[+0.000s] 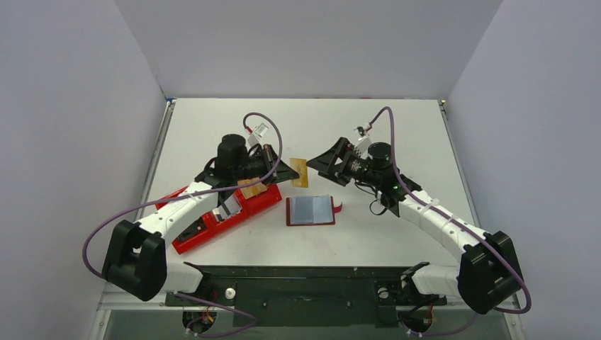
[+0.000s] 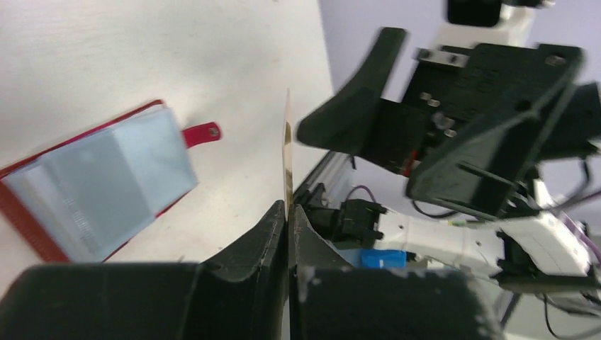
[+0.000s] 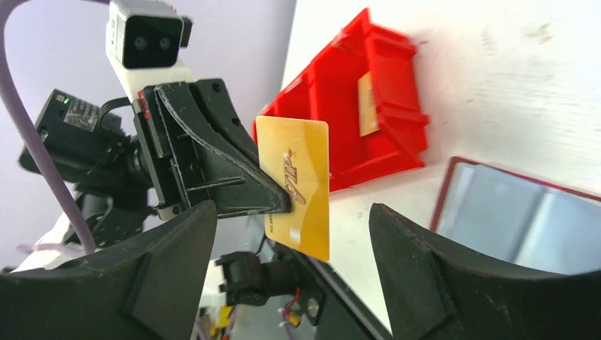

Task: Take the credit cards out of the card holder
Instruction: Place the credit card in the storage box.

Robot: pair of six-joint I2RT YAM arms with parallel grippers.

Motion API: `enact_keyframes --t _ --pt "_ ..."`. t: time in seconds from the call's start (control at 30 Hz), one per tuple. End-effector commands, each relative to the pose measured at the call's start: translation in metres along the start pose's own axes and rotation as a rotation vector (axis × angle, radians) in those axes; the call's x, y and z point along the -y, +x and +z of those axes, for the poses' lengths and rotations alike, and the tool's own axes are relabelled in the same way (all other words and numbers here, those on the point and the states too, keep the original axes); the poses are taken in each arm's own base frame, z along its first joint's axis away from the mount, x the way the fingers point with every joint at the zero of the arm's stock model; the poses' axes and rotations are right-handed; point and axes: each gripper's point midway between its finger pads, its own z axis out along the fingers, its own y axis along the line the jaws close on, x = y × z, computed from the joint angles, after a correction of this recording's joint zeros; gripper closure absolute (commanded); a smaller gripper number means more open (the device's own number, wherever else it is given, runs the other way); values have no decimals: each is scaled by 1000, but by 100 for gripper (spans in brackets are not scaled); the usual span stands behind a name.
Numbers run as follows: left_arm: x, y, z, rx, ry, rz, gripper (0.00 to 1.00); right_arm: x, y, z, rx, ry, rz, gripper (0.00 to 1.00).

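A gold credit card (image 1: 301,173) hangs in the air over the table, pinched at one edge by my left gripper (image 1: 287,172), which is shut on it. In the left wrist view the card (image 2: 288,149) shows edge-on, rising from the closed fingertips. My right gripper (image 3: 292,212) faces that card (image 3: 298,177) from the other side, open, its fingers well apart and touching nothing. The card holder (image 1: 310,210) lies open flat on the table below, grey-blue pockets up, its red strap tab (image 1: 337,207) to the right. Another credit card (image 3: 366,103) lies in the red tray.
A red three-compartment plastic tray (image 1: 191,234) lies at an angle under my left arm, left of the card holder. Grey walls close in the table on both sides and at the back.
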Motion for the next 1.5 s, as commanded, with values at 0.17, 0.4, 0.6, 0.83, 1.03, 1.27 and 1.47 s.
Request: enact_keyframes --t 0.17,0.4,0.6,0.83,1.03,1.27,1.47 --pt "-91 -39 -53 237 -627 35 100 33 -23 -27 123 274 -165 24" --pt "-143 -44 -87 300 -868 -6 100 45 -20 -32 119 322 -192 24" --pt "-160 -55 -86 335 -887 -11 100 48 -17 -33 110 324 -202 24" --pt "-176 -67 -73 334 -900 -29 100 53 -13 -40 99 340 -223 24" --pt "-181 -74 -65 318 -901 -27 100 55 -12 -42 94 350 -230 24" --pt "-181 -75 -59 298 -871 -26 86 56 -11 -40 86 349 -225 24" --pt "-176 -81 -68 313 -877 -15 72 54 -11 -40 83 352 -227 24"
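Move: The left gripper holds the gold card out to the right. The red storage box's gold-card compartment lies about 13 cm to its left, 8 cm ahead and 19 cm below; the grey-card compartment next to it is some 24 cm left and 1 cm ahead, at the same height. The open card holder lies about 5 cm right and 2 cm back, 21 cm down. From the right gripper, the gold-card compartment is some 18 cm left, 9 cm ahead, 20 cm below. Swing the left gripper, still pinching the gold card, about 15 cm left and as much down, easing forward some 6 cm, into the storage box's gold-card compartment; turn the fingers from pointing right to mostly down, then part them a little and let go of the card. Meanwhile draw the open right gripper about 5 cm right and down, away from the card, then hold. ##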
